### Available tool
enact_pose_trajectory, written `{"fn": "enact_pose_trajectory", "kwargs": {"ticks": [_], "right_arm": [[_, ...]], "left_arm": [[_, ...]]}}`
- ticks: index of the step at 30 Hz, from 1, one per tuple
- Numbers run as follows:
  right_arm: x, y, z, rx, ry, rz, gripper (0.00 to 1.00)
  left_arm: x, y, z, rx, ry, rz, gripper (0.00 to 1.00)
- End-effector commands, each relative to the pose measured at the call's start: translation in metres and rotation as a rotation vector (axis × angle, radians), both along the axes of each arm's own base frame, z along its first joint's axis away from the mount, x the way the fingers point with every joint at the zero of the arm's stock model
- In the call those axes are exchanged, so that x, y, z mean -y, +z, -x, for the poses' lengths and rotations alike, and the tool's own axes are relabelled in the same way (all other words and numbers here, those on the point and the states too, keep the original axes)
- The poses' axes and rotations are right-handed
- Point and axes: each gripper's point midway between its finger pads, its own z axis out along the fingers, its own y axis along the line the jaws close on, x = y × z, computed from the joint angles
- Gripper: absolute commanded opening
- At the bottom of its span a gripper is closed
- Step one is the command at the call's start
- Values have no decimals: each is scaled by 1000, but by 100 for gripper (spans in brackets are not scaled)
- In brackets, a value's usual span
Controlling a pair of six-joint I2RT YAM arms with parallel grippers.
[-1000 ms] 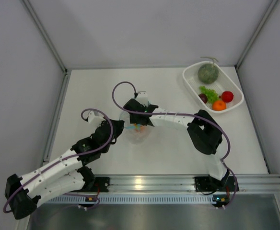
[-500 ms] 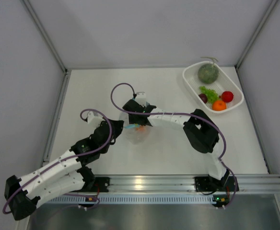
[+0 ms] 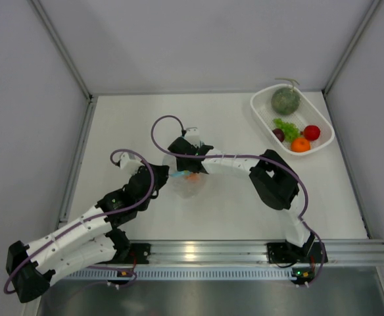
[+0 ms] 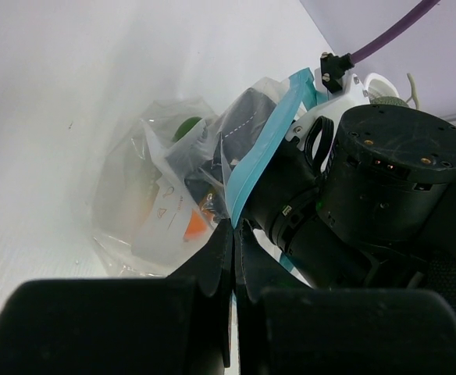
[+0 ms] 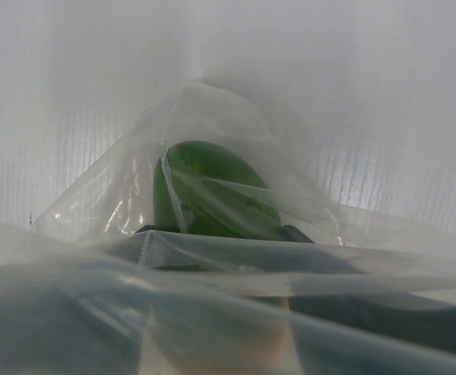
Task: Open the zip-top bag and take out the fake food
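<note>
The clear zip-top bag (image 3: 191,185) lies mid-table and also shows in the left wrist view (image 4: 154,195). My left gripper (image 3: 164,176) is shut on its light blue zip strip (image 4: 263,148), pinched at the fingertips (image 4: 234,228). My right gripper (image 3: 189,166) is inside the bag mouth, and its black body (image 4: 376,187) shows in the left wrist view. Through the plastic, its jaws sit tight against both sides of a green-orange piece (image 5: 212,195). An orange bit (image 4: 195,226) shows in the bag.
A white basket (image 3: 263,110) at the back right holds a grey-green melon (image 3: 286,100), leafy green (image 3: 285,125), dark red piece (image 3: 278,134), red ball (image 3: 312,132) and orange ball (image 3: 300,144). Grey walls enclose the table.
My right arm's elbow and wrist have shifted slightly left. The left gripper holds the zip strip in place.
</note>
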Motion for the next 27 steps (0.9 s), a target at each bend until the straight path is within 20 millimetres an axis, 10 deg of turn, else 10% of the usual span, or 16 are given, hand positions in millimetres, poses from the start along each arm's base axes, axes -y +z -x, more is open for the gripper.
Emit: {"fn": "enact_pose_trajectory", "kwargs": {"ticks": [1, 27], "right_arm": [[23, -23, 9, -83, 11, 72, 44], [-4, 131, 37, 62, 223, -192, 36]], "left_arm": [[-3, 25, -6, 68, 26, 9, 0], [44, 67, -12, 143, -275, -236, 0]]}}
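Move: The green mango is already between the right fingers, low in the zip-top bag. The bag's mouth lies about 11 cm above that hand and some 4 cm back, laterally about level with it. The white basket stands roughly 22 cm ahead of the right hand and 36 cm to its right, at about its height. From the left hand, pinching the blue rim, the mango is about 10 cm ahead, 4 cm to the right and 14 cm below. The mango, still gripped at its sides, is raised by the right hand towards the bag's mouth: first eased back a couple of centimetres, then brought up about 8 cm while drifting slightly farther back, the wrist turning some 10 degrees counter-clockwise. The left fingers keep their pinch on the blue rim and rise about 4 cm, then also swing 3 cm right, rolling left side up and turning clockwise. ##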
